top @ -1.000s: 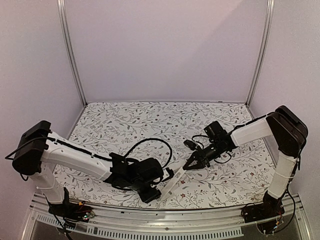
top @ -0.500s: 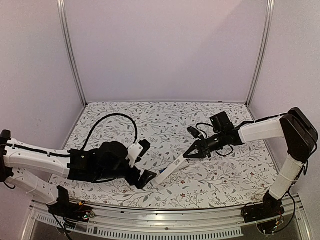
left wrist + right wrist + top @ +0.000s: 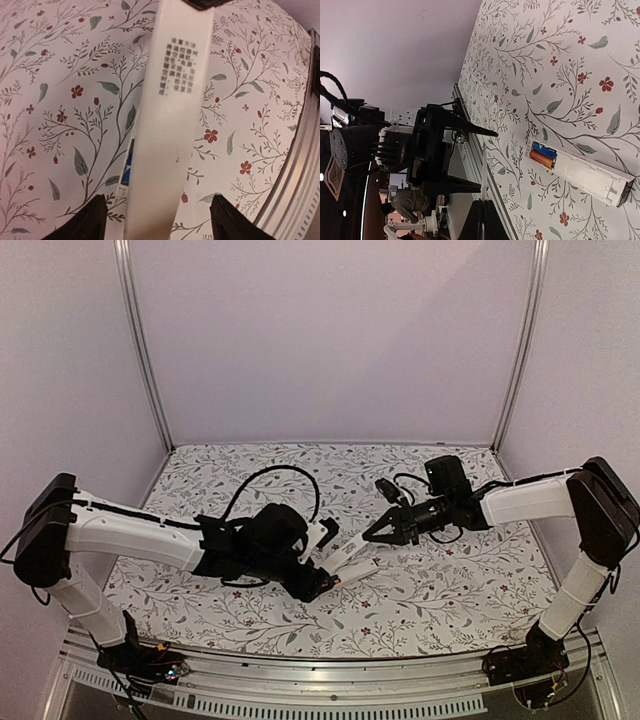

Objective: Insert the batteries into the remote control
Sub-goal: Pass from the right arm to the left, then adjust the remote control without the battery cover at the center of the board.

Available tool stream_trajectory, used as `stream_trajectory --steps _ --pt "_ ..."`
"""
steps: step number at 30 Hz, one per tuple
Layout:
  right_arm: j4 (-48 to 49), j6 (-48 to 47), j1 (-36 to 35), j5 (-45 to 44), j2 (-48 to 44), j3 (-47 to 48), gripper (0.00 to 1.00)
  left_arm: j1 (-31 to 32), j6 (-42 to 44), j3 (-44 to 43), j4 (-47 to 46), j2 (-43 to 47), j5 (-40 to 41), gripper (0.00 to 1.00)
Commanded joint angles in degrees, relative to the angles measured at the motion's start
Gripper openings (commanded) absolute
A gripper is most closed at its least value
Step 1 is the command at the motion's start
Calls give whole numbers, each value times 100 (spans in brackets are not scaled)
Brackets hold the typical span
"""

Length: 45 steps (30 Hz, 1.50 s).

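The white remote control (image 3: 585,175) lies flat on the floral table, its recess open upward. The batteries sit side by side in that recess, one blue (image 3: 545,150) and one orange (image 3: 540,159). My right gripper (image 3: 484,206) is shut on a long thin white cover (image 3: 484,180), seen edge-on and held just above the table. In the left wrist view the cover (image 3: 172,120), printed with text, runs between the fingers of my open left gripper (image 3: 159,220) without touching them. The remote's edge (image 3: 120,192) and the blue battery (image 3: 129,167) peek out beside it. In the top view both grippers, left (image 3: 322,573) and right (image 3: 372,538), meet mid-table.
The table's metal front rail (image 3: 295,175) runs close to the left gripper. A black cable (image 3: 275,480) loops over the left arm. Purple walls and two upright metal posts (image 3: 140,350) enclose the back.
My left arm swung back in from the left, its jaws now narrower and straddling the cover. The right gripper carried the cover a little farther from the front edge.
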State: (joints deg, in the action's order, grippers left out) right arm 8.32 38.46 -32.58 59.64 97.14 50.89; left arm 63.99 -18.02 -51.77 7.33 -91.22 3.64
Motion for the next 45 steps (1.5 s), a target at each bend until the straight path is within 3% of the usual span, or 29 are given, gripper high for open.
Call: stream_trajectory --steps 1,9,14,19,21,23,28,32,38,45 --pt "280 140 46 -14 -128 -94 0 -202 358 -343 457 -291 -231 68" --pt "446 174 114 51 29 -150 0 -304 499 -409 427 -453 -511 38" --pt "494 163 160 121 156 -112 3 -330 625 -504 506 -510 -578 25" --pt "483 136 249 125 241 -59 31 -340 712 -501 568 -505 -624 19" --pt "469 99 337 72 259 -60 52 -378 750 -516 673 -463 -592 18" --pt "270 -41 421 -155 231 -37 63 -471 764 -513 852 -325 -581 17" --pt "-2258 -2165 239 -1972 232 967 74 -941 606 -172 955 293 -887 18" --pt "-3712 -3372 -40 -3004 611 2000 75 -1295 528 -144 1199 538 -953 19" --pt "-4212 -3742 -71 -2214 1491 2683 74 -1458 759 -285 1628 630 -937 18" --pt "-4600 -4343 -311 -1964 1957 2719 72 -1553 1056 -257 1679 817 -1075 19"
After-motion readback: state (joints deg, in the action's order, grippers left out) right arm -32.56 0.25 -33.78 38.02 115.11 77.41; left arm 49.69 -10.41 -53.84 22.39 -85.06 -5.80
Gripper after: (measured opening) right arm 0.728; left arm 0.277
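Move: Just at the left fingers lies the near end of the battery cover, whose middle is some 4 cm ahead, 5 cm to the right and 2 cm above that hand; the remote control lies about 9 cm ahead, 5 cm right and 7 cm below. From the right hand, which holds the cover's other end, the cover's middle is about 3 cm back, 5 cm left and 2 cm down, and the remote roughly 2 cm ahead, 4 cm left and 12 cm below. Sinking a couple of centimetres, the left hand closes on the near end of the cover and holds still while the right fingers open; it then carries the cover about 7 cm left and 4 cm forward, away from the remote. The freed right hand slips off forward, then drops and draws back a little, tipping its fingers some 30 degrees downward, open, towards the remote's right-hand end. ##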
